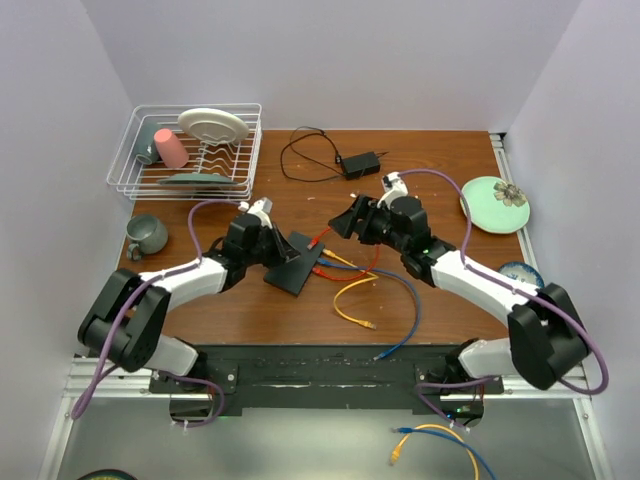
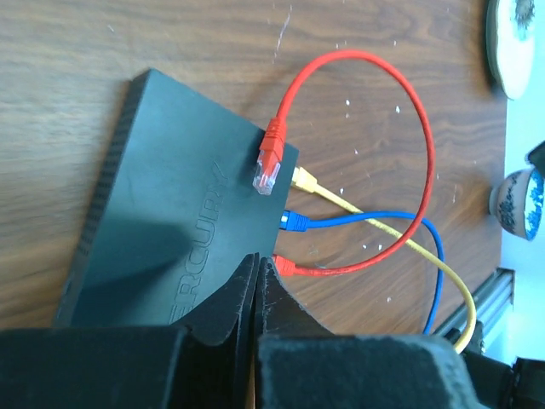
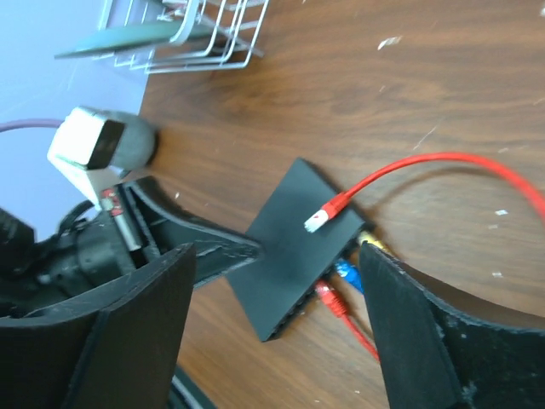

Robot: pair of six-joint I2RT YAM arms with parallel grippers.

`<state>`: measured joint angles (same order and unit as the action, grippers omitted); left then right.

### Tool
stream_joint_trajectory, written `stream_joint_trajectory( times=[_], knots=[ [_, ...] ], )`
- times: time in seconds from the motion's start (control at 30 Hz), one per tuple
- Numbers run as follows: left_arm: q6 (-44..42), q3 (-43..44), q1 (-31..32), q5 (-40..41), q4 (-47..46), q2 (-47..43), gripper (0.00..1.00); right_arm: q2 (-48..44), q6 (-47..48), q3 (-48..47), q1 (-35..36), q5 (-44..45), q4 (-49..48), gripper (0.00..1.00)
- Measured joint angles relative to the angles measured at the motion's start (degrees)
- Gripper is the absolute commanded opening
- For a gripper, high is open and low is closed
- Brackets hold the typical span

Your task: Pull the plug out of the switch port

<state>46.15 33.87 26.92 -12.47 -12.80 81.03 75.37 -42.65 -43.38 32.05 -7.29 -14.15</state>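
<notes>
The flat black switch box [image 1: 295,272] [image 2: 170,213] [image 3: 294,247] lies mid-table. Along its port edge [image 2: 287,243] [image 3: 298,311] sit a yellow plug [image 2: 303,181], a blue plug [image 2: 294,221] and a red plug [image 2: 287,267] [image 3: 328,296]. The red cable's other plug [image 2: 268,166] [image 3: 322,219] [image 1: 318,240] lies loose on the box top. My left gripper [image 1: 290,248] [image 2: 257,260] is shut with nothing between its fingers, tips hovering above the box top. My right gripper [image 1: 338,225] [image 3: 279,251] hovers open above the box, holding nothing.
Red, blue [image 1: 405,300] and yellow [image 1: 352,308] cables loop over the wood to the right of the box. A black adapter [image 1: 360,162] with thin cord lies at the back. A dish rack [image 1: 185,150] and mug [image 1: 147,233] stand left, a green plate [image 1: 495,205] right.
</notes>
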Motion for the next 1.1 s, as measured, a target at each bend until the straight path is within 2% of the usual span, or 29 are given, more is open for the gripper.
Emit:
stream_joint_trajectory(
  times=[0.07, 0.2, 0.43, 0.57, 0.77, 0.8, 0.9, 0.93, 1.03, 1.1],
  knots=[
    [0.6, 0.0, 0.0, -1.3, -1.7, 2.0, 0.00, 2.1, -0.9, 0.0, 0.4, -1.4, -1.4, 0.72],
    [1.5, -1.6, 0.0, -2.6, -5.6, 3.3, 0.00, 3.8, -1.2, 0.0, 1.6, -2.5, -2.1, 0.73],
    [2.3, -3.0, 0.0, -1.7, -7.3, 0.5, 0.00, -0.8, 1.5, -1.6, 6.8, -1.7, -0.2, 0.71],
    [2.2, -0.4, 0.0, -1.6, -6.0, 1.6, 0.00, -1.0, 1.1, -3.0, 7.5, -1.7, -0.4, 0.64],
    [2.6, -2.0, -0.3, 2.6, -2.7, 0.1, 0.00, -1.8, -0.7, -0.9, 12.1, -1.2, -0.8, 0.40],
    [2.7, -2.6, -0.5, 4.0, -1.6, -1.0, 0.00, -1.8, -1.0, -0.4, 13.7, -1.0, -0.9, 0.33],
    [2.8, -2.9, -1.0, 8.3, 2.3, -4.8, 0.00, -1.5, -1.2, 0.4, 16.7, 0.4, -0.7, 0.22],
    [2.8, -2.9, -1.2, 9.7, 3.3, -5.8, 0.00, -1.2, -1.3, 0.4, 17.6, 1.0, -0.4, 0.12],
    [2.8, -2.3, -1.7, 14.8, 7.5, -8.3, 0.00, 0.8, -1.2, 0.3, 19.2, 3.3, 0.4, 0.00],
    [2.8, -2.2, -2.1, 17.3, 9.7, -8.8, 0.00, 3.0, -1.2, 0.0, 19.9, 4.9, 1.2, 0.00]
  ],
)
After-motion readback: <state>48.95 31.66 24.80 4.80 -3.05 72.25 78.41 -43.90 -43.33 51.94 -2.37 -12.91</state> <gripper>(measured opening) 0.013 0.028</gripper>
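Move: The red plug seated in the switch's near port lies about 5 cm back, 7 cm left and 17 cm below the open right hand. From that hand the switch's middle is 4 cm back and 12 cm left, the blue plug 3 cm back and 6 cm left, and the loose red plug 1 cm ahead and 8 cm left. The seated red plug is 5 cm right, 1 cm back and 7 cm below the left hand. The right hand shuts empty while travelling about 10 cm back and 9 left towards the switch; the left withdraws leftward. ##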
